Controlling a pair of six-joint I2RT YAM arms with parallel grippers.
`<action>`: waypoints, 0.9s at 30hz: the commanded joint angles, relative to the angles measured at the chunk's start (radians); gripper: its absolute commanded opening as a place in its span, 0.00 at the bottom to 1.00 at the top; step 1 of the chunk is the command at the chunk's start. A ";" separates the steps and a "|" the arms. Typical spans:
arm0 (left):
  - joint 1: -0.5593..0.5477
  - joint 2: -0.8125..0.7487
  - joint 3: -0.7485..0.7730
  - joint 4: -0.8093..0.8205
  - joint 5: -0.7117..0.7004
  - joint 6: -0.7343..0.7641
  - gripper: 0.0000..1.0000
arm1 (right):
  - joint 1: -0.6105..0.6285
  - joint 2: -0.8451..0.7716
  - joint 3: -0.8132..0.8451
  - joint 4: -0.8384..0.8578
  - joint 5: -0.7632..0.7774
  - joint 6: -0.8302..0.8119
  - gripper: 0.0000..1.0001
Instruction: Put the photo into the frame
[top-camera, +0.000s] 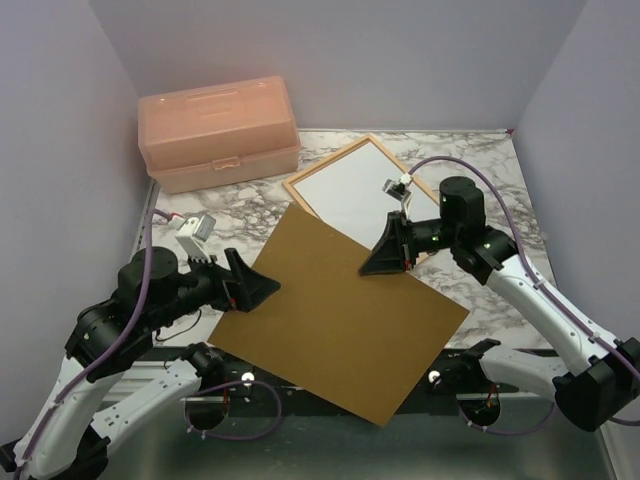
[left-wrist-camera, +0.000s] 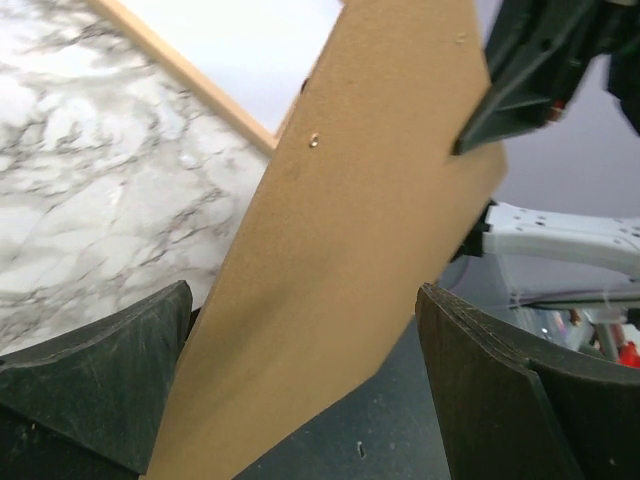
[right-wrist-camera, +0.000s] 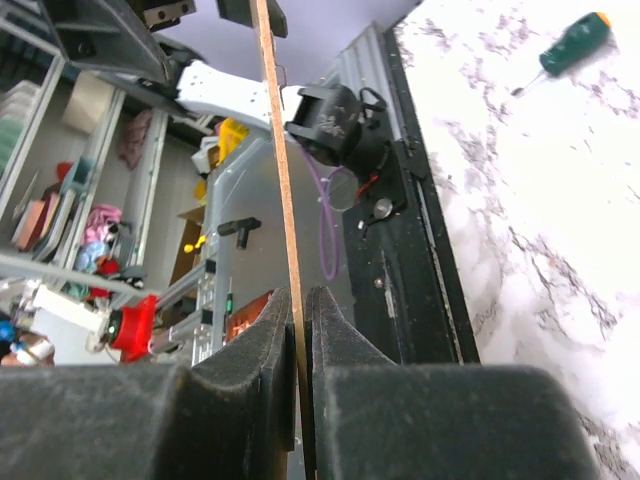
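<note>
The frame (top-camera: 325, 160) of light wood lies at the back of the marble table, also seen in the left wrist view (left-wrist-camera: 190, 75). A white sheet (top-camera: 350, 190) fills it, plain like the photo's back; no printed side shows. A stiff brown backing board (top-camera: 340, 320) is held tilted above the table's near edge. My right gripper (top-camera: 382, 262) is shut on its far edge, the pads pinching the thin board (right-wrist-camera: 275, 150) between them (right-wrist-camera: 302, 300). My left gripper (top-camera: 258, 284) stands open at the board's left edge, its fingers wide on either side of the board (left-wrist-camera: 350, 250).
A peach plastic toolbox (top-camera: 218, 130) stands at the back left, next to the frame. A green-handled screwdriver (right-wrist-camera: 570, 55) lies on the marble table (top-camera: 480, 170). The board overhangs the table's near edge above the arm bases.
</note>
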 joint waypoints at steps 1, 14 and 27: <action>-0.004 0.059 -0.006 -0.102 -0.102 -0.037 0.95 | -0.010 0.008 0.046 -0.104 0.357 0.000 0.01; -0.003 0.139 0.036 -0.196 -0.272 -0.026 0.99 | -0.010 -0.068 0.185 -0.239 0.793 -0.014 0.00; -0.004 0.269 -0.104 -0.033 -0.184 -0.028 0.98 | -0.011 -0.195 0.271 -0.259 1.126 -0.006 0.00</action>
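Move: The brown board is already pinched in the right hand and held in the air. The frame with the white sheet in it lies about 23 cm ahead of that hand, 5 cm to its right and roughly 27 cm below. On the table, the screwdriver is some 33 cm to the hand's left and 5 cm ahead; the salmon toolbox is about 41 cm left and 38 cm ahead. From the left hand, the frame is about 24 cm ahead and 25 cm to the right. The brown board, still pinched by the right hand, is carried about 11 cm forward and 8 cm to the right towards the frame, swinging some 50 degrees clockwise; after a slight dip the hand ends nearly 3 cm higher. The left hand, already wide open, lets the board's near-left part clear its jaws, sinking about 8 cm, going 5 cm forward and tipping its fingers down. ##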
